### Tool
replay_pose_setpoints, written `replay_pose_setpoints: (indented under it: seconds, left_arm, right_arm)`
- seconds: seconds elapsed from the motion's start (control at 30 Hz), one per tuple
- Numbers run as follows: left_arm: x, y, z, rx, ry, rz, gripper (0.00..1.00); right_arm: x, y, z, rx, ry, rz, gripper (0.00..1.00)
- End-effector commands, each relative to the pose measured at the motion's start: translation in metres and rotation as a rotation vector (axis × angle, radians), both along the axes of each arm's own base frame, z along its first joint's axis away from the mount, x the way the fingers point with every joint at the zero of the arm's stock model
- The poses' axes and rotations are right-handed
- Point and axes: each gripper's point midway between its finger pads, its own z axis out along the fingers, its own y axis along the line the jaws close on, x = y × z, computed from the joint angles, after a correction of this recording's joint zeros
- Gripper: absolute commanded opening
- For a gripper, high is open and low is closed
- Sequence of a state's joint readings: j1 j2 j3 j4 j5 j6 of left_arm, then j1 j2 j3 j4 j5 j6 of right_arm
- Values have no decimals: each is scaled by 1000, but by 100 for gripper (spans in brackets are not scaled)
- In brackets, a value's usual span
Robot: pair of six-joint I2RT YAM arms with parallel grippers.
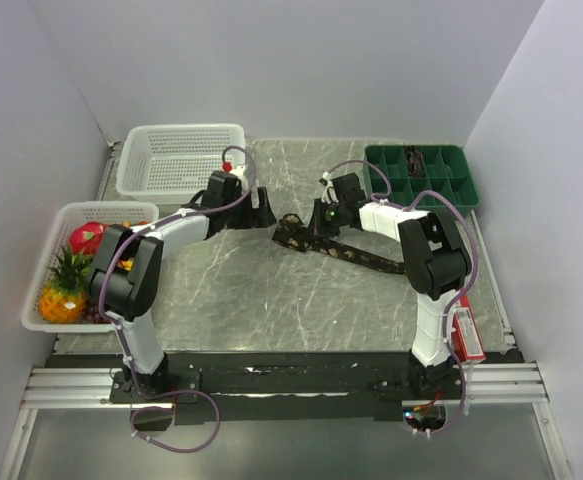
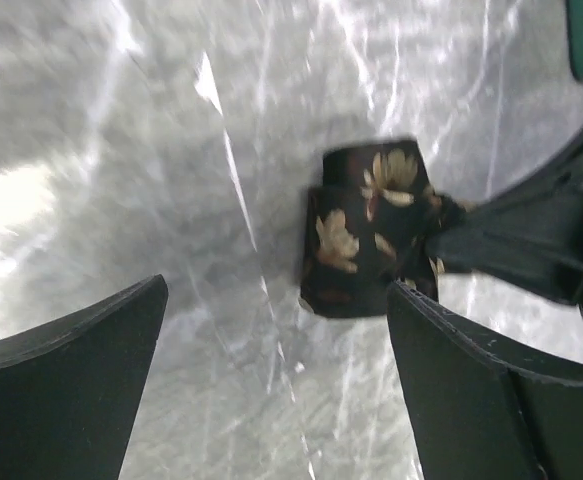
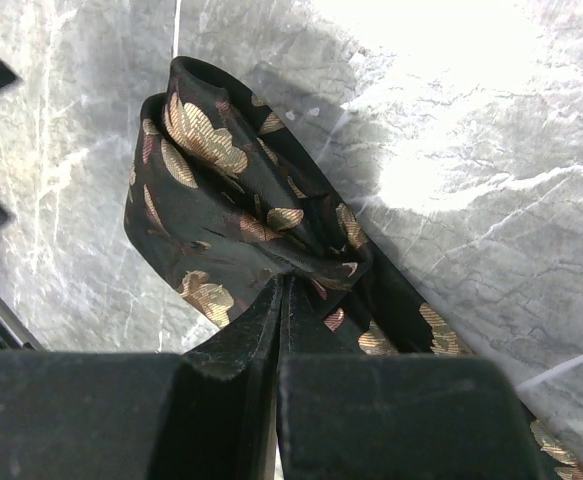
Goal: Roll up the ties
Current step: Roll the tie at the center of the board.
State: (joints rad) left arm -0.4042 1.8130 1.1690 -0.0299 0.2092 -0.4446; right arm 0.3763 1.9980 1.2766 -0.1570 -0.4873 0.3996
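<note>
One tie (image 1: 356, 253), dark with tan leaf shapes, lies on the marble tabletop, running from the middle down to the right. Its left end is folded into a loose roll (image 2: 366, 235). My right gripper (image 3: 283, 285) is shut, its fingertips pinching a gathered fold of that roll (image 3: 221, 190). My left gripper (image 2: 276, 290) stands wide open just left of the roll, nothing between its fingers and clear of the fabric. From above, the left gripper (image 1: 261, 212) and the right gripper (image 1: 321, 215) face each other across the rolled end (image 1: 291, 233).
An empty white basket (image 1: 181, 160) stands at the back left. A second white basket (image 1: 39, 300) with fruit sits at the left edge. A green compartment tray (image 1: 421, 175) is at the back right. A red object (image 1: 466, 335) lies by the right arm's base.
</note>
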Motion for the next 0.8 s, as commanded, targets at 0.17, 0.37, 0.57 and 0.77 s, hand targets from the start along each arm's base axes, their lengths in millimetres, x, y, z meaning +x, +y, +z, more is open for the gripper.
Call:
replay_pose_setpoints:
  seconds: [0.17,0.37,0.57,0.77]
  left_arm:
    - [-8,-50,4,-305,33,-209,92]
    - [-4,-55,-14,-319,84,-202,83]
    - [-8,-56,-25,-337,101,-208,54]
    - [-4,-59,-27,-360,95,-200,40]
  right_arm:
    - [10,0,10,-26,-46,1,0]
    - [13,1,16,-15,-62,-1,0]
    - [16,5,27,7,-88,2,0]
    - [22,5,45,11,-136,8,0]
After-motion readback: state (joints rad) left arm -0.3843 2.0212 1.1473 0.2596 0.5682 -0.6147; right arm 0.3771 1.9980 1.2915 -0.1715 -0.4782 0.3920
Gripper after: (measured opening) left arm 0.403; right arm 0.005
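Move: The tie's rolled bundle lies about 7 cm to the right of the open left fingers, 2 cm back and some 5 cm below. The white basket is roughly 20 cm to their left and 16 cm farther out. For the right hand, its shut fingertips already on the tie, the bundle is about 5 cm to the left and level front to back. The tie's flat tail runs off, its middle about 11 cm to that hand's right and 4 cm back. Coming back to the bundle, the left hand goes about 5 cm right and 4 cm down, easing slightly back, while it rolls some 20 degrees, its left side sinking. Its wide-open fingers shut to less than half, one on each side of the bundle's left end, and begin to pinch the cloth. The right hand stays in place, shut tips still holding the tie down beside the bundle. ##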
